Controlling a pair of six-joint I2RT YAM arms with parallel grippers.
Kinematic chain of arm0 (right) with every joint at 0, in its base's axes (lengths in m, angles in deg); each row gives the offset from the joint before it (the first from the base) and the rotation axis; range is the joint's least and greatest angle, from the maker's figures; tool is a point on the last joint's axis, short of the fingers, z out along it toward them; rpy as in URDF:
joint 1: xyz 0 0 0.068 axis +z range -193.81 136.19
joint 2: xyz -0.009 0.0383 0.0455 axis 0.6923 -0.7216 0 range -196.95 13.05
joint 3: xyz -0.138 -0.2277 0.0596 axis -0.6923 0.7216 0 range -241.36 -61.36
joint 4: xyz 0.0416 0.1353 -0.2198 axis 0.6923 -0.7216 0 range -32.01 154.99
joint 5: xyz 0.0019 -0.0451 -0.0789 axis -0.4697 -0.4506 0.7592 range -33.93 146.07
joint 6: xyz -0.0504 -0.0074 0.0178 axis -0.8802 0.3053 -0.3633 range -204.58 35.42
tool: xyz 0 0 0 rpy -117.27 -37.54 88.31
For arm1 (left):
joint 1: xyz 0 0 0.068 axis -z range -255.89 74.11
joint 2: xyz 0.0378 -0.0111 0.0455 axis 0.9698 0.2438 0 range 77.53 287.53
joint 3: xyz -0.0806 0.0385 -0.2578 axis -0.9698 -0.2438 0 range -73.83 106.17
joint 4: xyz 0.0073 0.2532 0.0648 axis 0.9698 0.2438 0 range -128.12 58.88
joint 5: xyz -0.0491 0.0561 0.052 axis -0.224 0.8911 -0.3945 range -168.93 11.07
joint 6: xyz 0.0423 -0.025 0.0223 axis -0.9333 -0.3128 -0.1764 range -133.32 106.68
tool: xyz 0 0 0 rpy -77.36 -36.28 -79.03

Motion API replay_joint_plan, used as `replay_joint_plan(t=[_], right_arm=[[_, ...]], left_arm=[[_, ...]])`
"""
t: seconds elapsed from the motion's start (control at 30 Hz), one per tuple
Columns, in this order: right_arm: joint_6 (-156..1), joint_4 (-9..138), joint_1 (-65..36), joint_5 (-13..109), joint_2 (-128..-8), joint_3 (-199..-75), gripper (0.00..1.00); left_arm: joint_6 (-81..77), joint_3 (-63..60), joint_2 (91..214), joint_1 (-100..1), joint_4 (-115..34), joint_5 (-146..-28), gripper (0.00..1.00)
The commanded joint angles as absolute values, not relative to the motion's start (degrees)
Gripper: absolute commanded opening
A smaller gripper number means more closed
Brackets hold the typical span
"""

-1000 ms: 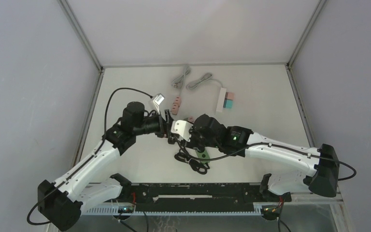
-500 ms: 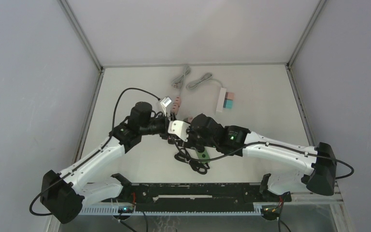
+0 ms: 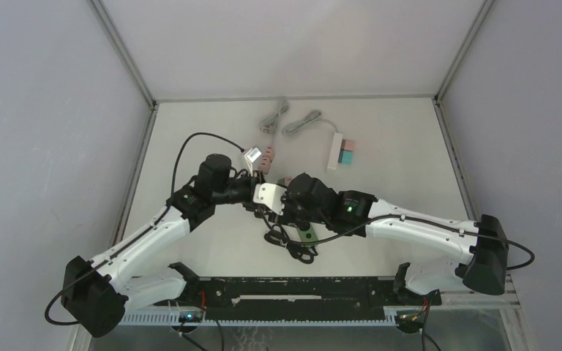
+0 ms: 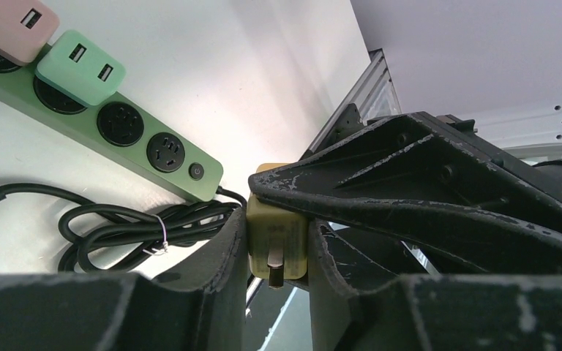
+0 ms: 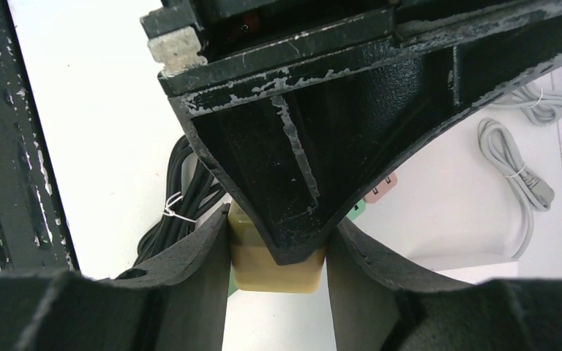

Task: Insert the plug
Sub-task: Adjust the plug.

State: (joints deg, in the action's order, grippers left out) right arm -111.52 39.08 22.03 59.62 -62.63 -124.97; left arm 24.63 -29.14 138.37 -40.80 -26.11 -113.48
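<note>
A yellow plug (image 4: 276, 245) with one metal prong showing sits between both grippers, which meet above the table's middle. In the left wrist view my left gripper (image 4: 276, 256) is shut on the plug's sides. In the right wrist view my right gripper (image 5: 278, 259) is also shut on the plug (image 5: 278, 272), with the left gripper's black finger in front of it. The green power strip (image 4: 128, 139) lies below, with free sockets beside a green adapter (image 4: 80, 67) and a pink adapter (image 4: 11, 25). In the top view both grippers, left (image 3: 256, 196) and right (image 3: 274, 201), hide the plug.
The strip's coiled black cable (image 3: 293, 247) lies under the right wrist. A white power strip (image 3: 334, 150) with pink and teal blocks (image 3: 347, 152) lies at the back. Two grey cable bundles (image 3: 272, 117) lie near the back wall.
My left arm swung right and forward until its gripper met the right gripper at the plug. In the last half second both arms have barely moved.
</note>
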Motion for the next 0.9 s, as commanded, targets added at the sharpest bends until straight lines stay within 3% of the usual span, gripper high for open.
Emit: replay_joint_plan(t=[0.0,0.07,0.2,0.27,0.57,0.87], right_arm=[[-111.0,42.3,22.7,59.2,-62.3,-128.1,0.40],[-110.4,41.1,22.7,58.6,-62.4,-128.8,0.65],[-109.2,39.8,22.8,59.4,-62.1,-129.2,0.74],[-108.5,39.4,22.8,59.5,-61.7,-129.2,0.83],[-101.9,38.7,21.8,58.1,-57.7,-129.0,0.95],[-82.2,44.0,9.4,36.7,-51.4,-126.4,0.96]], left_arm=[[21.6,-27.0,137.6,-40.5,-28.3,-114.4,0.04],[21.2,-27.1,137.0,-40.6,-28.2,-113.7,0.01],[20.0,-27.2,135.5,-40.8,-28.0,-112.2,0.00],[19.3,-27.3,134.6,-41.0,-28.1,-111.2,0.00],[18.7,-32.0,128.3,-43.6,-32.1,-103.6,0.00],[24.8,-40.4,120.3,-43.9,-46.8,-98.4,0.00]])
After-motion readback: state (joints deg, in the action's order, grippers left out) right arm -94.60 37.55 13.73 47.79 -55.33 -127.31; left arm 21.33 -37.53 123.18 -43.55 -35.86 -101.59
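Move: Both my hands already pinch the yellow plug from opposite sides, so it sits right at each hand point. The green strip lies some 15 cm below. From my left hand, its nearer free socket is about 5 cm ahead and 5 cm right, and the other, next to the green plug, about 9 cm ahead and 3 cm right. The green plug is about 14 cm ahead and 1 cm right, and the black cord bundle about 2 cm back and 1 cm right. My right hand opens wide to let go of the yellow plug, then rises off it about 5 cm, mostly late, edging right at the end and tilting some 20 degrees. My left hand keeps its pinch and, after a short hold, carries the plug left, up and forward, about 6 cm in all, rolling its forward side up and turning counter-clockwise. ##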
